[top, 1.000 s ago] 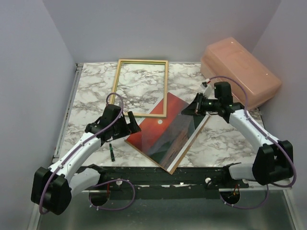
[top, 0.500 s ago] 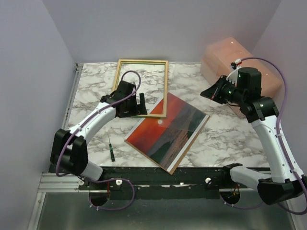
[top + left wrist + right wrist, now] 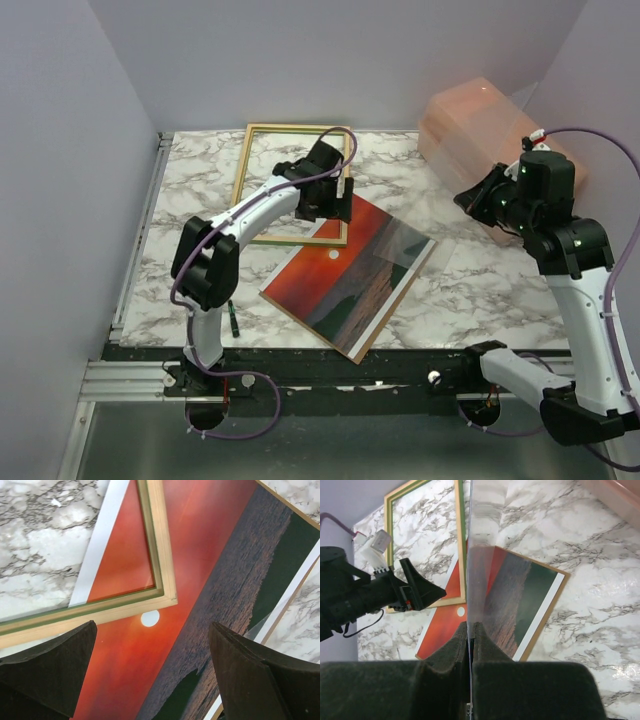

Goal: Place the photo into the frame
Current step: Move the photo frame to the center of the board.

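The photo (image 3: 345, 270), a red-orange sunset print, lies face up on the brown backing board (image 3: 392, 312) at the table's middle. The frame (image 3: 293, 129) lies behind it with pale wood up and a green inner edge. Its near right corner (image 3: 162, 592) overlaps the photo (image 3: 200, 570). My left gripper (image 3: 333, 205) hovers open and empty over that corner, its jaws (image 3: 152, 630) wide apart above the white sun. My right gripper (image 3: 472, 197) is raised at the right, shut on the clear sheet (image 3: 487, 530), which stands edge-on between its fingers (image 3: 470, 627).
A pink plastic box (image 3: 520, 125) stands at the back right, partly behind the clear sheet (image 3: 455, 150). A small dark tool (image 3: 233, 318) lies near the front left edge. Grey walls enclose the marble table (image 3: 190, 190) on three sides.
My left arm swung from the front left across to the frame's near right corner. My right arm lifted the clear sheet off the photo, up and to the right.
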Controlling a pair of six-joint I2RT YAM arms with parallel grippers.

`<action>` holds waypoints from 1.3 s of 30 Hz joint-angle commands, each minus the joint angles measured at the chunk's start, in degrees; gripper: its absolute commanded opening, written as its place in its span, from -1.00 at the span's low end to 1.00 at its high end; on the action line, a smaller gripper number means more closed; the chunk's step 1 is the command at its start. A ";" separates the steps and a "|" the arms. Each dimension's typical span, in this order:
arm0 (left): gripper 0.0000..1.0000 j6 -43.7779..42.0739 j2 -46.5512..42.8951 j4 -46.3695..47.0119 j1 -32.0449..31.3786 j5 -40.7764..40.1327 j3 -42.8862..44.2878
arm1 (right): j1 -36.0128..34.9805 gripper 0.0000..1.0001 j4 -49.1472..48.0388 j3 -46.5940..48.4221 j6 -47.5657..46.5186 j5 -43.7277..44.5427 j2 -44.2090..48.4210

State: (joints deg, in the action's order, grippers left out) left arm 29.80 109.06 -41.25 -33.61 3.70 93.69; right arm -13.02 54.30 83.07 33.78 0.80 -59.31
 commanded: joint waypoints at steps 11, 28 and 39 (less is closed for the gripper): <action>0.62 0.26 13.67 -3.40 -3.50 -1.34 8.77 | 0.01 -0.99 5.59 1.67 -0.56 5.44 2.89; -1.00 1.10 13.06 -1.69 -5.57 -2.05 6.24 | 0.05 -0.99 3.82 -1.03 -1.48 1.34 2.27; -1.00 7.26 1.80 -4.05 -10.49 -1.71 0.64 | 0.01 -0.99 4.72 0.43 -2.05 0.27 2.61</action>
State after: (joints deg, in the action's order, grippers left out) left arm 33.82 117.91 -45.41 -40.62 2.02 96.44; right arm -13.02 59.83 82.11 32.88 1.98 -57.19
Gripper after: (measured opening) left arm 0.072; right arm 0.036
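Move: The photo frame's near right corner lies below the open left hand, about 9 cm down, 4 cm to its right and 1 cm back; the frame's middle is roughly 13 cm ahead and 9 cm to the left of that hand. The photo on its board reaches under this corner, its middle some 9 cm back and 6 cm right of the left hand. From the right hand the corner is about 24 cm left, 9 cm ahead and 29 cm down. Down some 8 cm and 4 cm to the right goes the left hand, the fingers tipping about 10 degrees nearer upright, onto the photo frame's near right corner. Its wide-open fingers shut there and pinch the corner, then draw it back about 3 cm over the photo while rising about 2.5 cm. The right hand eases back about 2 cm, keeping hold of the clear sheet. ##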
